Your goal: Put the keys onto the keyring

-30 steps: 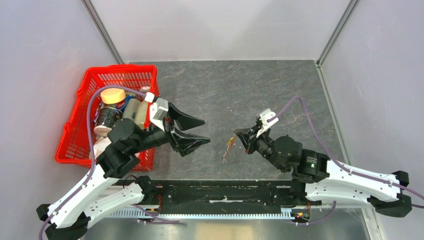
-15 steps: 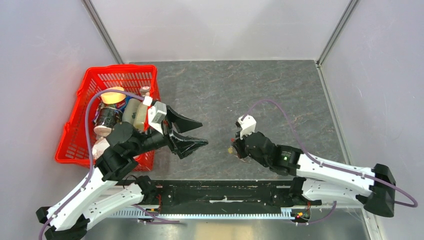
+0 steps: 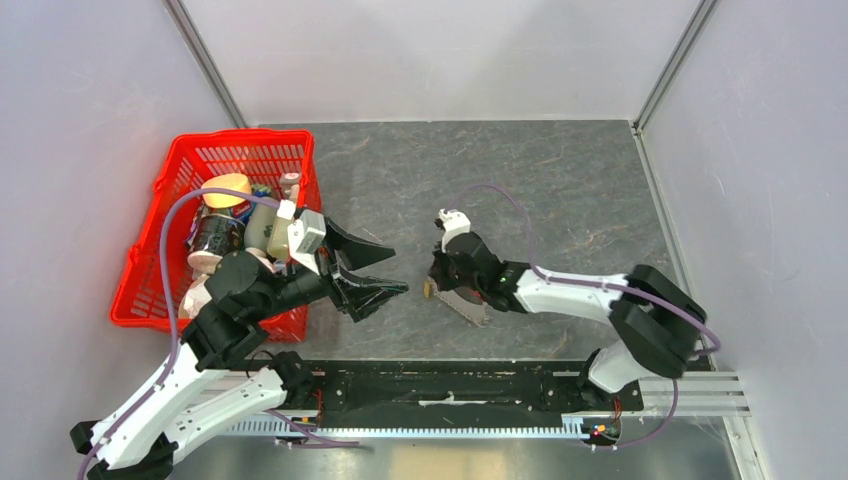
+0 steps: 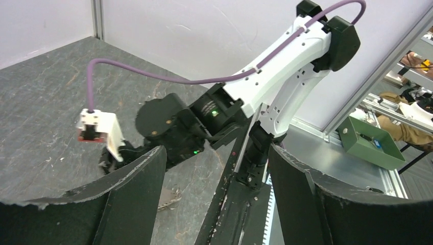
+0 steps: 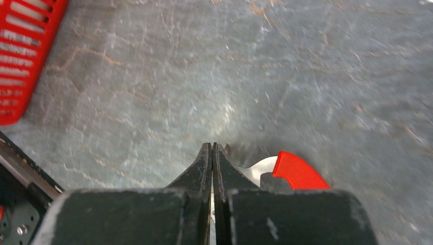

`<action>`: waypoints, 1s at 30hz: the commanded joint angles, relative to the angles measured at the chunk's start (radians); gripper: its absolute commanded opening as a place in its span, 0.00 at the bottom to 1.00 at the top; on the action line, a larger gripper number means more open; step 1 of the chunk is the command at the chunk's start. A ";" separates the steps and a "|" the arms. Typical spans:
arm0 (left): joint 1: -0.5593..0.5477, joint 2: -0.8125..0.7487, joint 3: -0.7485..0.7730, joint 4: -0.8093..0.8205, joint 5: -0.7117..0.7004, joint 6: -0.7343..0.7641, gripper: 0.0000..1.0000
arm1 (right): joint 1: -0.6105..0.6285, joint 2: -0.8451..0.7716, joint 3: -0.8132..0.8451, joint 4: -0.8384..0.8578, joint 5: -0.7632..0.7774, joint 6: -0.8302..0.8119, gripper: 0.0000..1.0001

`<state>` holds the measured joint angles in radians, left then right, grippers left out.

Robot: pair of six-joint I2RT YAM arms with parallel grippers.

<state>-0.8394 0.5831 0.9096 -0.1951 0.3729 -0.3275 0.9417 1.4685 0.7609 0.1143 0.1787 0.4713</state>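
My right gripper [image 3: 431,284] is shut, its tips low over the grey table, left of centre. A tiny gold-coloured piece, seemingly the key [image 3: 428,291], sits right at those tips. In the right wrist view the jaws [image 5: 212,146] are pressed together. The keyring's red tag [image 5: 298,172], with a silvery piece [image 5: 258,167], lies just right of them, partly behind the finger. I cannot tell whether anything is pinched. My left gripper [image 3: 398,270] hangs wide open and empty a short way to the left, facing the right arm [image 4: 173,127].
A red basket [image 3: 245,140] holding bottles and jars stands at the left, under my left arm. The black rail [image 3: 450,385] runs along the near edge. Grey walls close in the table on three sides.
My right arm has swung left and low across the table with its gripper shut. The keyring and the gold piece have shifted left with it. My left gripper has drifted slightly left, still open.
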 commanded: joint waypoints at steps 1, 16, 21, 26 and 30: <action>-0.003 -0.007 0.002 -0.022 -0.026 0.048 0.80 | -0.026 0.130 0.118 0.168 -0.063 0.047 0.00; -0.003 -0.002 -0.007 -0.041 -0.038 0.068 0.80 | -0.077 -0.117 0.123 -0.063 0.044 -0.036 0.77; -0.003 0.003 -0.013 -0.052 -0.054 0.073 0.80 | -0.079 -0.216 0.233 -0.370 0.202 0.017 0.97; -0.003 0.024 0.000 -0.068 -0.071 0.082 0.83 | -0.078 -0.242 0.379 -0.637 0.446 0.048 0.97; -0.003 0.025 0.000 -0.073 -0.089 0.087 0.85 | -0.078 -0.301 0.405 -0.693 0.557 0.019 0.97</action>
<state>-0.8394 0.6056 0.9035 -0.2626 0.3153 -0.2855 0.8665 1.2358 1.1183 -0.4194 0.5468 0.4969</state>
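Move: The right fingers, shut, still hold the gold-key end of the keyring; its red handle trails about 8 cm to their right and 2 cm back, some 5 cm lower. The bare table patch where that end is to be let go lies roughly 3 cm ahead, 3 cm left and 6 cm below. From the open left hand, that patch is about 15 cm ahead, 3 cm right and 36 cm below. The right hand carries the gold-key end of the keyring some 4 cm forward and left, sinking only about 1 cm, then opens its fingers wide and lets go over the bare table. It next rises about 16 cm and draws some 12 cm to the right, away from the keyring, turning about 20 degrees clockwise, while the open left hand eases down some 2 cm and slightly forward. ##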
